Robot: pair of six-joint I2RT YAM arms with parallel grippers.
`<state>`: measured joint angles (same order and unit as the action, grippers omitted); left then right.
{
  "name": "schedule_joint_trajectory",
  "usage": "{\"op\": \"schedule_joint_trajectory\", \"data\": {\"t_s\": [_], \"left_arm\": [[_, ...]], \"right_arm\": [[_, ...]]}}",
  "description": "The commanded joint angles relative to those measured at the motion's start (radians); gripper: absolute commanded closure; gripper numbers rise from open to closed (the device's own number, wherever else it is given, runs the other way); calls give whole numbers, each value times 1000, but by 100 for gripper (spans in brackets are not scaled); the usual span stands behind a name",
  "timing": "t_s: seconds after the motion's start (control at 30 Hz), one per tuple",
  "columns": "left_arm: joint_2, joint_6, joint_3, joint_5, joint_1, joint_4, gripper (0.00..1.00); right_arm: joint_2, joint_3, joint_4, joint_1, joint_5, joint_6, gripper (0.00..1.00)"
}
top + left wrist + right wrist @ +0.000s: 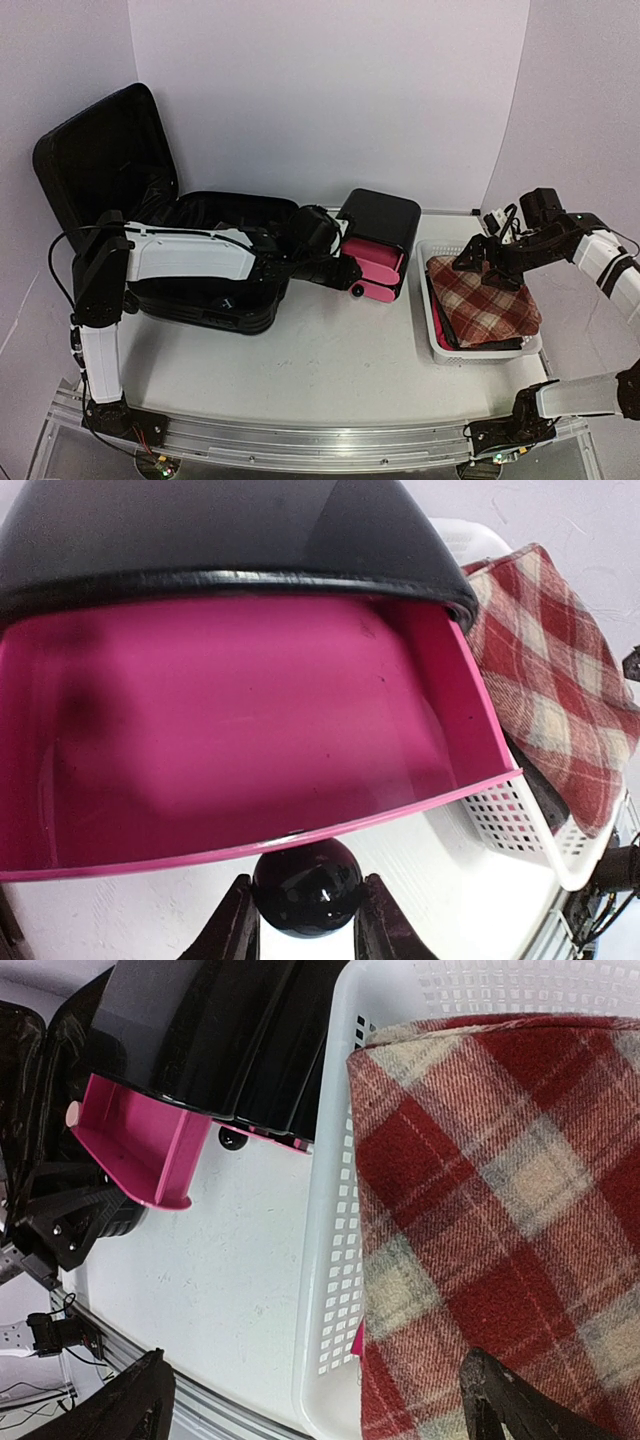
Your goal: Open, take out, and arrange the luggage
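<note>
The luggage (215, 305), a large black suitcase, lies open at the left with its lid (100, 150) standing up. My left arm reaches across it to the right. There my left gripper (352, 282) is shut on the round black knob (306, 885) of a pink drawer (230, 730). The drawer is pulled out of a small black box (385, 215) and looks empty. My right gripper (490, 262) hangs open over a red plaid cloth (500, 1190), its wide-apart fingers straddling the edge of the white basket (335, 1210).
The white mesh basket (432, 335) stands at the right, holding the folded plaid cloth (485, 300) over darker items. A second pink drawer (140, 1150) also sticks out of the black box (210, 1030). Bare tabletop (330, 370) lies in front.
</note>
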<state>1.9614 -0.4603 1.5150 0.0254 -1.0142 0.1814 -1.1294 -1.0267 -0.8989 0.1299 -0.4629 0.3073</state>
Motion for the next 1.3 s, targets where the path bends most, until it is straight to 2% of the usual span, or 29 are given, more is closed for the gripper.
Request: {"op": "schedule_joint_trajectory", "data": {"t_s": [0.0, 0.23, 0.33, 0.43, 0.57, 0.67, 0.77, 0.9, 1.03, 1.07, 1.13, 1.27], "left_arm": [[-61, -57, -25, -22, -11, -8, 72], [-81, -44, -36, -90, -18, -7, 69], [-129, 4, -68, -72, -19, -3, 47], [-199, 75, -100, -9, -17, 31, 31], [-323, 153, -155, 52, -7, 99, 21], [-429, 178, -199, 91, 29, 194, 17], [-520, 164, -269, 97, 130, 296, 14], [-551, 147, -264, 55, 368, 479, 10], [-427, 213, -157, 121, 532, 708, 6], [-386, 225, -134, 95, 583, 736, 6], [-319, 246, -102, 44, 665, 757, 9], [-196, 294, -40, 95, 744, 755, 9]], "right_arm": [[-1, -1, 44, 1, 6, -5, 2], [-3, 8, 48, 2, 0, -2, 2], [1, 9, 49, 1, 4, -4, 2], [3, 14, 49, 1, 10, -8, 2], [-7, 21, 49, 2, 9, -13, 2], [-17, 26, 54, 2, 6, -16, 2], [-24, 39, 65, 2, 4, -15, 2], [-49, 43, 87, 2, -14, -7, 2], [-63, 37, 94, 1, -26, -1, 2], [-61, 36, 95, 1, -26, 1, 2], [-56, 33, 95, 2, -26, 2, 2], [-32, 35, 93, 2, -11, 3, 2]]}}
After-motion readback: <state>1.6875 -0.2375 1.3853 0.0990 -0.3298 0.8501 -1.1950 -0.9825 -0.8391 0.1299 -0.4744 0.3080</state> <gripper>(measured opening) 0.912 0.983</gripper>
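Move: The left fingers still hold the top drawer's knob, with the black drawer box's middle some 14 cm ahead, 7 cm right and 5 cm below them. The pink round case in the suitcase is about 39 cm left, 14 cm farther out and 13 cm lower. At its level, the tan square lies 31 cm left and 23 cm ahead of the hand. From the right hand the pink case is about 62 cm left, 17 cm ahead and 15 cm down. The left hand draws the knob back about 2 cm more, opens nearly wide to let go of it, backs off and rises, then sweeps some 36 cm left and forward over the open suitcase. Still going left, it sinks towards the pink round case as the wrist turns counter-clockwise until the fingers point nearly straight down, while the open right hand lowers a little over the plaid shirt. ##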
